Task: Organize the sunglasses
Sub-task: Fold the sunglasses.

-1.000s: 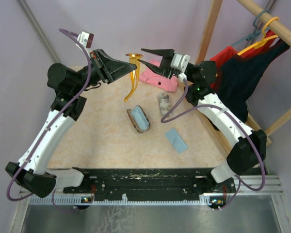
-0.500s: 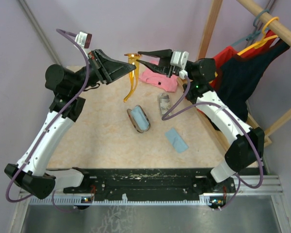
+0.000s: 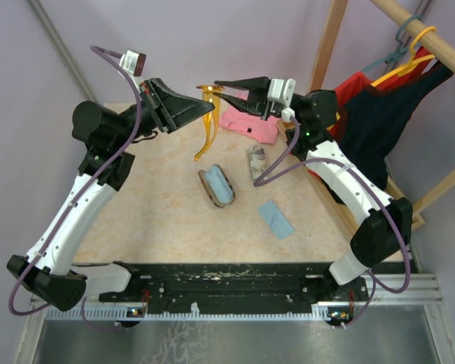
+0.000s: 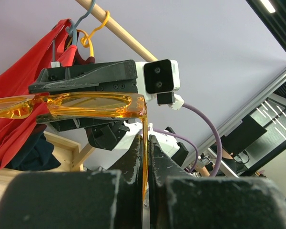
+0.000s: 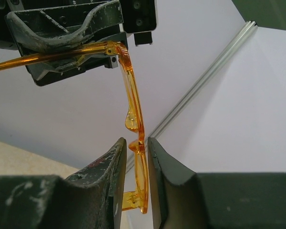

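Observation:
The orange-amber sunglasses [image 3: 205,136] hang in the air above the far side of the table. My left gripper [image 3: 205,107] is shut on one thin arm of them, which runs up between its fingers [image 4: 133,157] in the left wrist view, with the amber lenses [image 4: 93,105] above. My right gripper [image 3: 216,85] has closed in from the right onto the front frame [image 5: 133,109]. The frame lies against one finger [image 5: 155,157], with only a sliver of light at the other. The second arm dangles down toward the table.
An open brown case [image 3: 218,186] with a blue lining lies mid-table, a small grey-patterned case [image 3: 256,161] to its right. A light blue cloth [image 3: 276,219] lies nearer, a pink cloth [image 3: 249,121] at the back. Clothes hang on a wooden rail [image 3: 409,30] at the right.
My right gripper has moved slightly left onto the sunglasses' front frame and its jaws have narrowed around it. The left gripper has kept its hold and barely moved.

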You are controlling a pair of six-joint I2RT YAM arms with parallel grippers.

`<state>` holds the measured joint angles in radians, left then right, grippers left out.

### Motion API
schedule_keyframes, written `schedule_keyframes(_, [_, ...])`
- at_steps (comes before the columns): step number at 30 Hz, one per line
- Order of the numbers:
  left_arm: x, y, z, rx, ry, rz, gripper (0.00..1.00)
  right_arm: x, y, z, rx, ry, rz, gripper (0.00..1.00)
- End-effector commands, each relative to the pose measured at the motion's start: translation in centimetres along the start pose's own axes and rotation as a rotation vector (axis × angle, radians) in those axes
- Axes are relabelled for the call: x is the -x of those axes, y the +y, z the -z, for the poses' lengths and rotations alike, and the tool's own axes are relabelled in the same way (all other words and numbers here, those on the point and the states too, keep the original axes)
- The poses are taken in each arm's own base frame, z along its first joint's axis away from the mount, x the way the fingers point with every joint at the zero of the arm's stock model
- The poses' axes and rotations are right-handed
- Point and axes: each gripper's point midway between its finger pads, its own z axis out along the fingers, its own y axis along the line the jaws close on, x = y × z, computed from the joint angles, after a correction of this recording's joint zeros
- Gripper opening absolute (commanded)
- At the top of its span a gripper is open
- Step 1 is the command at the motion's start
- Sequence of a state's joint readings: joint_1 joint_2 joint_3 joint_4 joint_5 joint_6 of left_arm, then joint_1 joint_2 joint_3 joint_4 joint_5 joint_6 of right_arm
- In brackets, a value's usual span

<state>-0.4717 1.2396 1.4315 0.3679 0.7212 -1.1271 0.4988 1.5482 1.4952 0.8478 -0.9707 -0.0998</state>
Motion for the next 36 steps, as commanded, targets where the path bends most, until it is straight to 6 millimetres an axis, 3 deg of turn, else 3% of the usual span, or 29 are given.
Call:
schedule_keyframes(1, [0.1, -1.2, 0.0, -0.039, -0.013, -0.029, 0.00, 2.1, -0.8, -0.4, 0.012, -0.048, 0.054, 0.24])
schedule_keyframes(17, [0.0, -0.9, 0.1, -0.031, -0.013, -0.035, 0.01, 1.7, -0.5, -0.2, 0.013, -0.040, 0.033, 0.01])
schedule_keyframes(25, [0.7, -0.4, 1.0, 0.040, -0.033, -0.115, 0.48, 1.1, -0.8, 1.4, -0.101, 0.023, 0.014, 0.00])
schedule_keyframes(30, [1.8, -0.2, 2.1, 0.110, -0.055, -0.214, 0.57, 0.1, 0.0, 3.8, -0.217, 0.080, -0.029, 0.00])
schedule_keyframes(36, [1.9, 3.3, 3.9, 0.325, -0.029, -0.357, 0.61, -1.6, 1.3, 6.7, -0.345, 0.208, -0.197, 0.00])
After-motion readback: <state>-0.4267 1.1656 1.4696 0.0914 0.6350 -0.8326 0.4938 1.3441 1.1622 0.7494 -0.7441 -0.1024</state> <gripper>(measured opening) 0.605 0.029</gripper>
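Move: The left hand still pinches one temple of the sunglasses near its hinge; their bridge lies about 6 cm ahead of it, level sideways and 4 cm below. That bridge is already between the right hand's open fingertips. Some 50 cm beneath the right hand stands the open case, roughly 5 cm ahead and 1 cm left; the patterned case lies about 12 cm ahead and 12 cm right. Right fingers pinch the sunglasses' bridge; left opens, withdraws 3 cm left; right then sinks about 6 cm, drifting right. ##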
